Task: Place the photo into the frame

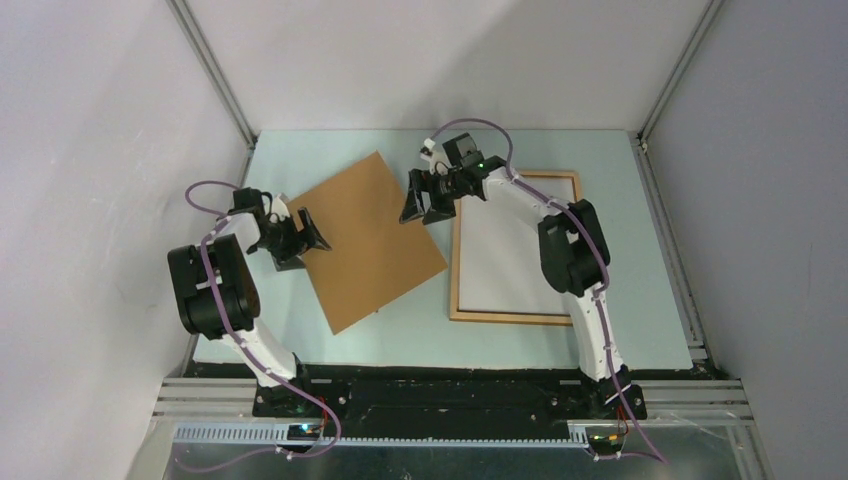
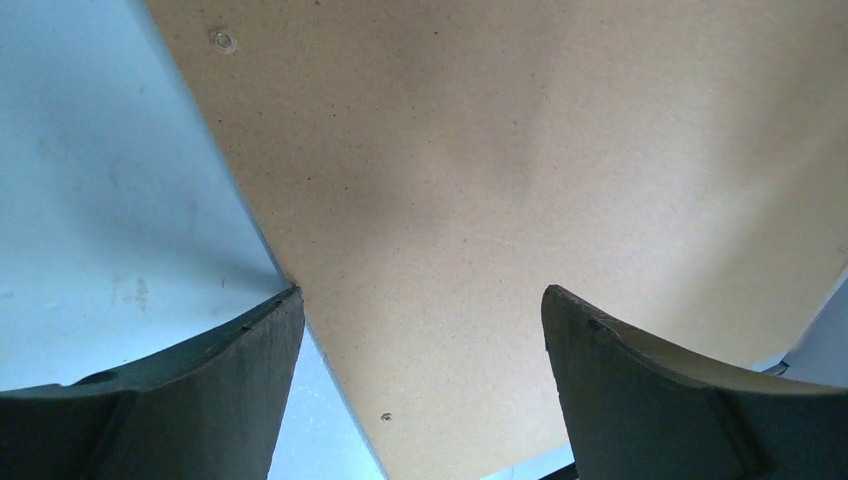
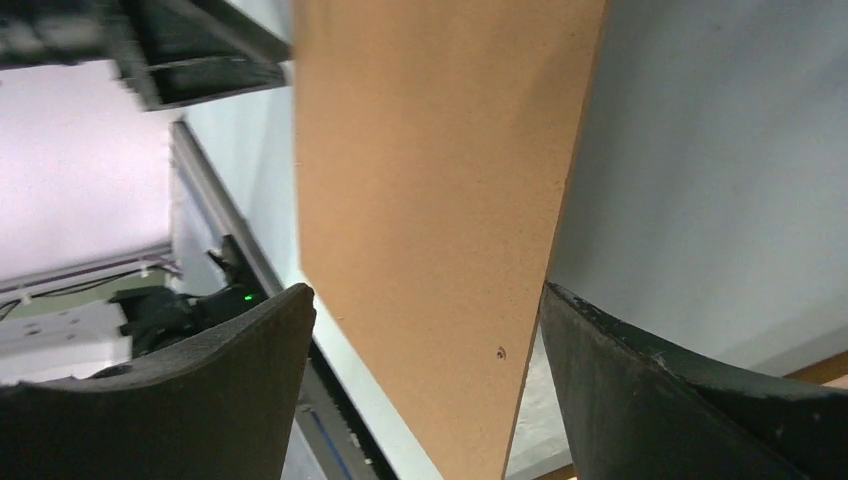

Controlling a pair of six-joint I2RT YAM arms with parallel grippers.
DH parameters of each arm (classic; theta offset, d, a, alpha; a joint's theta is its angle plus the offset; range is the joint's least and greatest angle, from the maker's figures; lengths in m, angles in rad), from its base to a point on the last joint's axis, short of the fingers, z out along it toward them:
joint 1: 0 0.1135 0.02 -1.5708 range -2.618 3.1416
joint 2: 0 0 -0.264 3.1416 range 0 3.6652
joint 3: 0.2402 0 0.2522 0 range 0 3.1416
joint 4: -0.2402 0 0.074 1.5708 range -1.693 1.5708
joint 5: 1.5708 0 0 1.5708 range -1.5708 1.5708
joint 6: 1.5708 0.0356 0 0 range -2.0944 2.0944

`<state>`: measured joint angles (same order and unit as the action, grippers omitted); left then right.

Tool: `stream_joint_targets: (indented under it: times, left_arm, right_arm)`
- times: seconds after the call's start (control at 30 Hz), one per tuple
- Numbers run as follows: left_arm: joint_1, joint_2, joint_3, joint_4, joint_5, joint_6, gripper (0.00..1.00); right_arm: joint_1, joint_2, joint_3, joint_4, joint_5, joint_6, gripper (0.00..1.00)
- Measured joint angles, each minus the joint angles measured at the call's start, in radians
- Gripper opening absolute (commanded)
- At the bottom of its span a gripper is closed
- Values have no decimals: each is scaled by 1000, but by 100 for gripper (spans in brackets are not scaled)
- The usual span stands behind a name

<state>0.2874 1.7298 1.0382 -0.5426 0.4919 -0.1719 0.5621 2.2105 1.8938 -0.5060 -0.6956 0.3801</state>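
The light-wood frame (image 1: 510, 318) lies flat at the right of the table. A white sheet (image 1: 500, 260) fills it, matching the photo's white back; no printed side shows. A plain brown backing board (image 1: 370, 240) lies tilted left of the frame. My left gripper (image 1: 300, 238) is open at the board's left edge, which shows between its jaws in the left wrist view (image 2: 422, 340). My right gripper (image 1: 422, 208) is open at the board's right edge, and the board (image 3: 430, 180) runs between its jaws (image 3: 428, 340). Neither holds anything.
The pale green table mat (image 1: 560, 340) ends at metal rails at the front (image 1: 450, 385) and right (image 1: 672, 250). White enclosure walls stand close on the left, back and right. The right arm's elbow (image 1: 570, 250) hangs over the frame.
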Motion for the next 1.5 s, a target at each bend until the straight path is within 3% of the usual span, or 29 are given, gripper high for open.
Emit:
stream_joint_targets:
  times: [0.27, 0.8, 1.5]
  left_arm:
    - [-9, -10, 0, 2, 3, 7, 91]
    - [-11, -82, 0, -14, -124, 7, 93]
    - [-45, 21, 22, -8, -48, -14, 92]
  right_arm:
    - [-5, 116, 0, -53, 63, -53, 86]
    - [-16, 163, 55, -70, 98, -87, 87]
    - [-11, 199, 98, -72, 83, -85, 86]
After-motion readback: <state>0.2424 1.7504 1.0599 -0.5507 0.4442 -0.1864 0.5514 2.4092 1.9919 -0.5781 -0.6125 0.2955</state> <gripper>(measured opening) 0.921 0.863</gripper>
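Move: The brown board lies between the open grippers, its far right side raised. Its middle is about 11 cm right of the left hand, 3 cm ahead and roughly 2 cm higher. From the right hand, it is some 11 cm left, straight level fore and aft, and about 6 cm lower. The wooden frame's middle is about 22 cm right of the right hand, 1 cm ahead and 12 cm lower. Open right hand lowers the board's edge about 9 cm, then edges forward; left hand keeps against the opposite edge. ##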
